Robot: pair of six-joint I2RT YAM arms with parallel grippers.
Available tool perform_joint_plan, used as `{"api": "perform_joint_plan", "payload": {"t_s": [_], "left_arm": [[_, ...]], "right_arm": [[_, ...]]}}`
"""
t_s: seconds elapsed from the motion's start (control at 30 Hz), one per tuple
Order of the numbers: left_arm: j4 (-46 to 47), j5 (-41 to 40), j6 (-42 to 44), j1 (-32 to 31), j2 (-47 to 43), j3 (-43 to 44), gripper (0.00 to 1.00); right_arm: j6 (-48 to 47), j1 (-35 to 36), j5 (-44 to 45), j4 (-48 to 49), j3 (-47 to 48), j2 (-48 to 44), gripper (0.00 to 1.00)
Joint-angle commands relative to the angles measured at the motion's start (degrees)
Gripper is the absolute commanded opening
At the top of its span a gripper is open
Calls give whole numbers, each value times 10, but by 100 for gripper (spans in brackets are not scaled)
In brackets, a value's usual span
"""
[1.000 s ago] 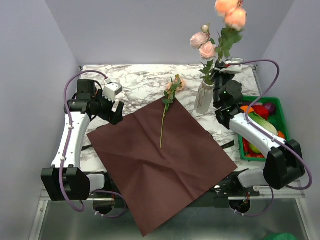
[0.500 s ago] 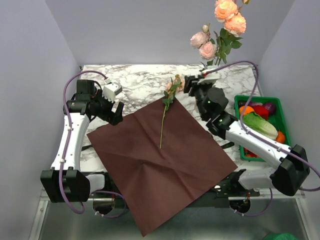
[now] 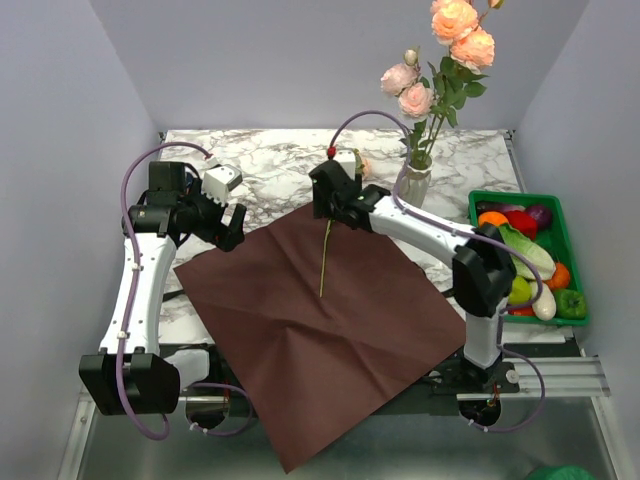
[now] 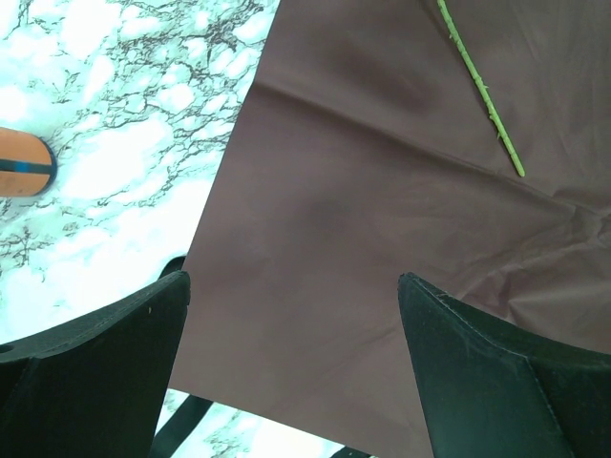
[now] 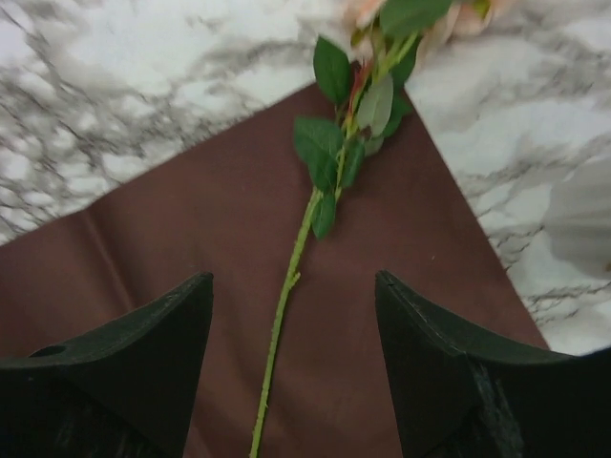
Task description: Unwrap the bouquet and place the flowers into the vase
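The dark red paper (image 3: 320,330) of the bouquet lies unfolded and flat on the marble table. One of the flowers (image 3: 324,258) lies across its upper part, stem toward me and bloom past the far corner. Several pink and peach roses (image 3: 440,60) stand in the white vase (image 3: 414,186) at the back right. My right gripper (image 3: 328,212) hovers open over the lying flower; in the right wrist view the stem (image 5: 284,310) runs between its fingers (image 5: 143,363), untouched. My left gripper (image 3: 232,228) stands open over the paper's left corner (image 4: 334,219) with nothing in it.
A green tray (image 3: 555,215) of vegetables sits at the right edge, beside the right arm. A black ribbon end (image 4: 181,429) pokes out under the paper's near edge. An orange object (image 4: 24,164) shows at the left of the left wrist view.
My right arm swung left from the vase to above the lying flower, and its jaws opened wider. The roses stayed in the vase. The left arm has not moved.
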Motion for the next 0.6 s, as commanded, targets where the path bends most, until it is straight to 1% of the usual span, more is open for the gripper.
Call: {"api": "perform_joint_plan", "payload": {"t_s": [0.0, 0.07, 0.23, 0.37, 0.57], "left_arm": [[-6, 12, 0, 3, -13, 4, 99], [-5, 11, 0, 4, -12, 4, 99], [0, 12, 3, 4, -9, 1, 99], [19, 12, 3, 4, 0, -11, 99], [40, 13, 5, 4, 40, -10, 99]], "right_arm": [[92, 4, -15, -180, 85, 80, 76], [100, 4, -13, -192, 99, 98, 76], [120, 4, -8, -187, 111, 134, 76], [140, 4, -5, -202, 139, 166, 76], [162, 4, -12, -198, 168, 212, 74]]}}
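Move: The last flower's bare stem, just short of its leaves, lies about 13 cm below the right hand, roughly 2 cm ahead and 1 cm to the left. That flower's blossom is some 17 cm ahead and 8 cm to the right; the vase with the other flowers stands about 7 cm ahead and 17 cm to the right. From the left hand the stem is about 11 cm ahead, 18 cm to the right and 19 cm below. Down, by roughly 9 to 10 cm and slowing on the way, goes the right hand towards the last flower's bare stem below its leaves. The wrist tips the fingers some 15 degrees steeper and turns about 10 degrees clockwise, while the fingers stay about three-quarters open, coming down with the stem lined up between them but not closing on it. ##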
